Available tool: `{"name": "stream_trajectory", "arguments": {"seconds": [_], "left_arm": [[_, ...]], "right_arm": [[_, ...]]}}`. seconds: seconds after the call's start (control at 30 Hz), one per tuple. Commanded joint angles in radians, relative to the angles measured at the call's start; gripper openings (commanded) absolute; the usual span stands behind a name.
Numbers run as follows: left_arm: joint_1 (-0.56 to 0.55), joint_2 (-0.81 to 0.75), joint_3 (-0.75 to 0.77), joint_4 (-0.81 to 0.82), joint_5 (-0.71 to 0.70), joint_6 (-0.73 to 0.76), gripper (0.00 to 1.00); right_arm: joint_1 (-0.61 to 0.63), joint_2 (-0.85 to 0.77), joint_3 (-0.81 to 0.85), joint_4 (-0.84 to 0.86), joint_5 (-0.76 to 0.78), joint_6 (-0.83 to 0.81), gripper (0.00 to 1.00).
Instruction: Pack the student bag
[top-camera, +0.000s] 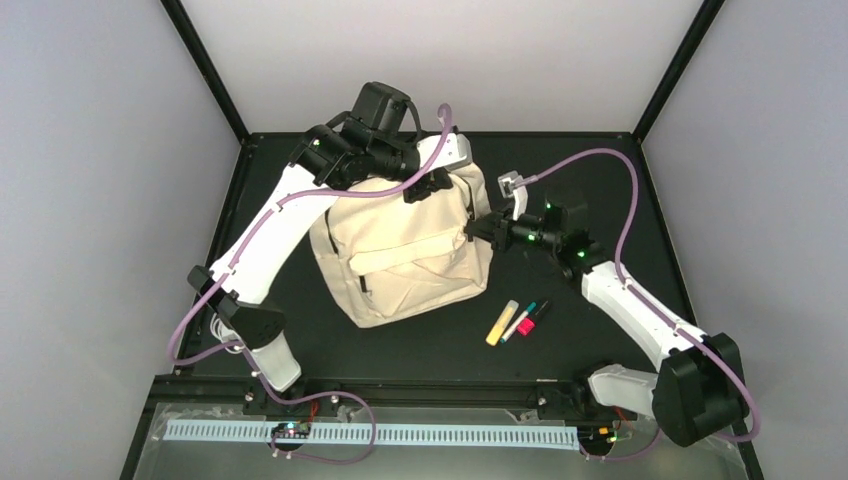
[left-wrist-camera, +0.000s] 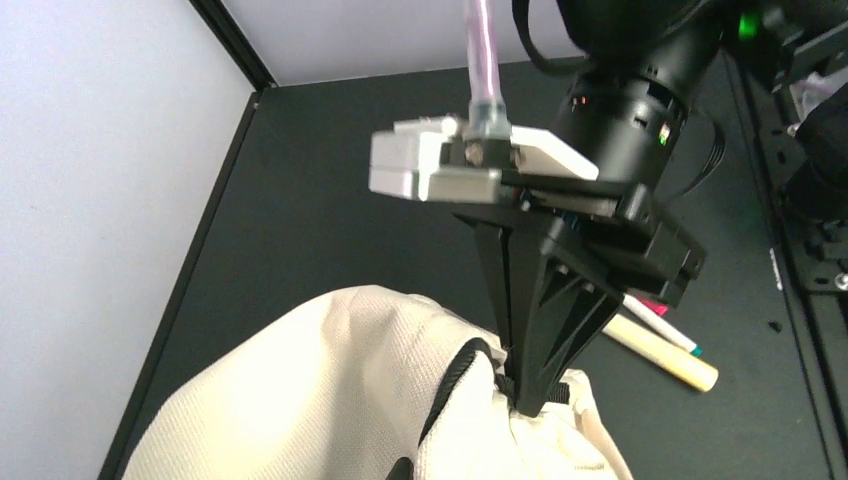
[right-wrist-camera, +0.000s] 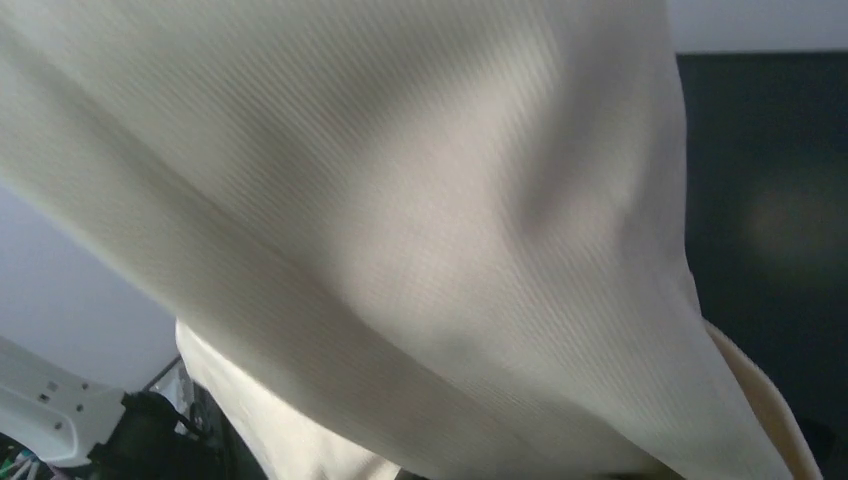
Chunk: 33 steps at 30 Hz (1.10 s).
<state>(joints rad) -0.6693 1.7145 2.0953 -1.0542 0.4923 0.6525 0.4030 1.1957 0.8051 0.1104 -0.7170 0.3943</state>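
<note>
The student bag, cream-beige with dark zipper lines, sits at the middle of the black table and is pulled up at its top. My left gripper is down on the bag's top far edge, shut on the fabric there; the pinch itself lies below the left wrist view's edge. My right gripper is shut on the bag's right upper edge. In the left wrist view the right gripper has its black fingers clamped at the black zipper of the bag. Bag fabric fills the right wrist view and hides those fingers.
A yellow highlighter, a pink marker and a dark pen lie together on the table right of the bag; the highlighter also shows behind the right gripper. Black frame posts and grey walls close in the table.
</note>
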Motion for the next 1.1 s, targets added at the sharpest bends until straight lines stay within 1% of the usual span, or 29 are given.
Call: {"name": "stream_trajectory", "arguments": {"seconds": [0.0, 0.17, 0.4, 0.5, 0.63, 0.73, 0.87, 0.97, 1.03, 1.07], "left_arm": [[0.006, -0.084, 0.091, 0.116, 0.077, -0.075, 0.02], [0.032, -0.104, 0.146, 0.064, 0.045, -0.028, 0.02], [0.109, -0.125, 0.159, 0.078, 0.035, -0.048, 0.01], [0.116, -0.137, 0.137, 0.074, 0.045, -0.061, 0.02], [0.114, -0.177, 0.046, 0.122, 0.058, -0.117, 0.01], [0.113, -0.188, -0.006, 0.144, 0.025, -0.145, 0.01], [0.112, -0.191, -0.013, 0.141, -0.011, -0.142, 0.01], [0.099, -0.196, -0.012, 0.120, 0.007, -0.131, 0.02], [0.090, -0.197, -0.015, 0.108, 0.005, -0.123, 0.02], [0.087, -0.196, -0.020, 0.105, 0.001, -0.119, 0.02]], "right_arm": [[-0.013, -0.006, -0.077, -0.104, 0.025, -0.048, 0.01], [-0.025, -0.018, -0.124, -0.118, 0.049, -0.063, 0.01], [-0.036, -0.014, -0.162, -0.161, 0.077, -0.100, 0.01], [-0.038, -0.013, -0.173, -0.153, 0.062, -0.095, 0.01], [-0.044, -0.012, -0.139, -0.168, 0.028, -0.097, 0.02], [-0.043, -0.060, -0.056, -0.214, 0.018, -0.124, 0.19], [-0.041, -0.170, 0.043, -0.228, 0.054, -0.144, 0.50], [-0.019, -0.216, 0.079, -0.179, 0.127, -0.147, 0.60], [0.022, -0.211, 0.103, -0.109, 0.189, -0.169, 0.66], [0.043, -0.197, 0.113, -0.087, 0.227, -0.184, 0.72]]}}
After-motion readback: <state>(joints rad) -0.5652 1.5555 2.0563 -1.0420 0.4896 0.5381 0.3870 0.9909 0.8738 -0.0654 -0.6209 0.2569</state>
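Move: The zip pull is already pinched in the right fingers; it lies about 3 cm to the right of the left hand, level with it fore and aft, and some 12 cm below. The bag's middle is about 11 cm left, 6 cm back and 10 cm below the right hand, or 8 cm left, 6 cm back and 21 cm below the left. The yellow highlighter lies roughly 17 cm back, 8 cm right and 25 cm below the right hand. The zip pull on the bag's right side is drawn down about 4 cm by the right hand, which pauses, then opens its fingers and comes free, rising some 10 cm while easing back and right. Still pinching the bag's top edge, the left hand carries it about 5 cm left, then also up, away from the right hand. ##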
